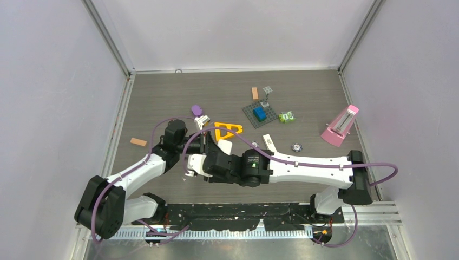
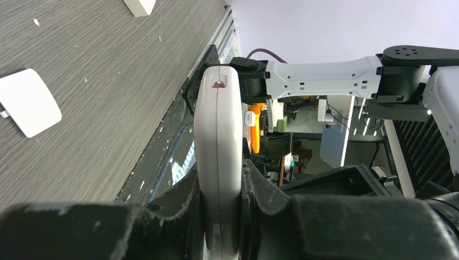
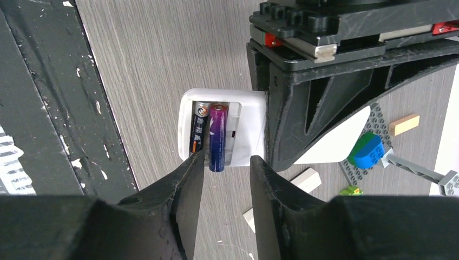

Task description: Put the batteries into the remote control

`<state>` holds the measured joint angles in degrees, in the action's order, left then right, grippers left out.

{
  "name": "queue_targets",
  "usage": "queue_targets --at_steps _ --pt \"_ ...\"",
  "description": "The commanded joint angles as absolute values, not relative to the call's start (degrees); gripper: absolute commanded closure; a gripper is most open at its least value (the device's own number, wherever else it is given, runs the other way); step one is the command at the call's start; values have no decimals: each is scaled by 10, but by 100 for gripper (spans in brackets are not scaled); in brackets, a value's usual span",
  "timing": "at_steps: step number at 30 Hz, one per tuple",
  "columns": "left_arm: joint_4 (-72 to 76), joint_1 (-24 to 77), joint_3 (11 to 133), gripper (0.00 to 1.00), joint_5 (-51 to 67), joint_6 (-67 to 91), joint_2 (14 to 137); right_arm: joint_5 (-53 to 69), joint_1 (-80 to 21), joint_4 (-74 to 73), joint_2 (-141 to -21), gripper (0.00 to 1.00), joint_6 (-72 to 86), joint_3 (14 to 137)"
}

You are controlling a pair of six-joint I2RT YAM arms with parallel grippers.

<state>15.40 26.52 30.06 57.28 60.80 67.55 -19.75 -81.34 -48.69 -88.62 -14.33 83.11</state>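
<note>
My left gripper is shut on the white remote control, holding it edge-on. The right wrist view shows the remote's open battery bay. A black battery lies in the bay. Beside it a bluish-purple battery sits with its near end sticking out past the remote's edge. My right gripper is open just short of that end; the battery is close to one finger and clear of the other. In the top view both grippers meet at the remote, left of the table's middle.
A white rounded cover lies flat on the table. Farther back are an orange triangle, a grey brick plate, a pink wedge-shaped object, a purple object and an orange stick. The black near edge runs close by.
</note>
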Motion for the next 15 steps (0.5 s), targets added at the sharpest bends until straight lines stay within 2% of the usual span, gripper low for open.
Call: queue_targets --at_steps 1,6,12,15 --pt "169 267 315 100 589 604 679 -206 -815 -487 -838 55 -122 859" --pt "191 267 311 100 578 618 677 -180 -792 -479 -795 44 -60 856" --pt "269 267 290 100 538 680 655 -137 -695 -440 -716 34 95 803" --pt "307 267 280 100 501 722 643 -132 -638 -418 -692 20 198 768"
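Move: From the right hand, the loaded remote's newer battery sits about 1 cm back and 1 cm left, just under the open fingertips. The battery cover lies on the table about 4 cm ahead, 5 cm right and 15 cm below. Beyond the cover, the poker chip is some 10 cm farther out and 8 cm right of it, the white block 8 cm farther out and 17 cm right. For the left hand, the cover is level ahead, about 6 cm right, 14 cm below. Rising clear of the battery compartment, the right hand speeds up some 7 cm, then also swings about 5 cm right and 4 cm forward, out above the battery cover. Its already parted fingers open much wider while the wrist rolls its left side up some 25 degrees and turns about 20 degrees clockwise. The left hand keeps its pinch on the remote, easing about 1 cm up and forward late on. ##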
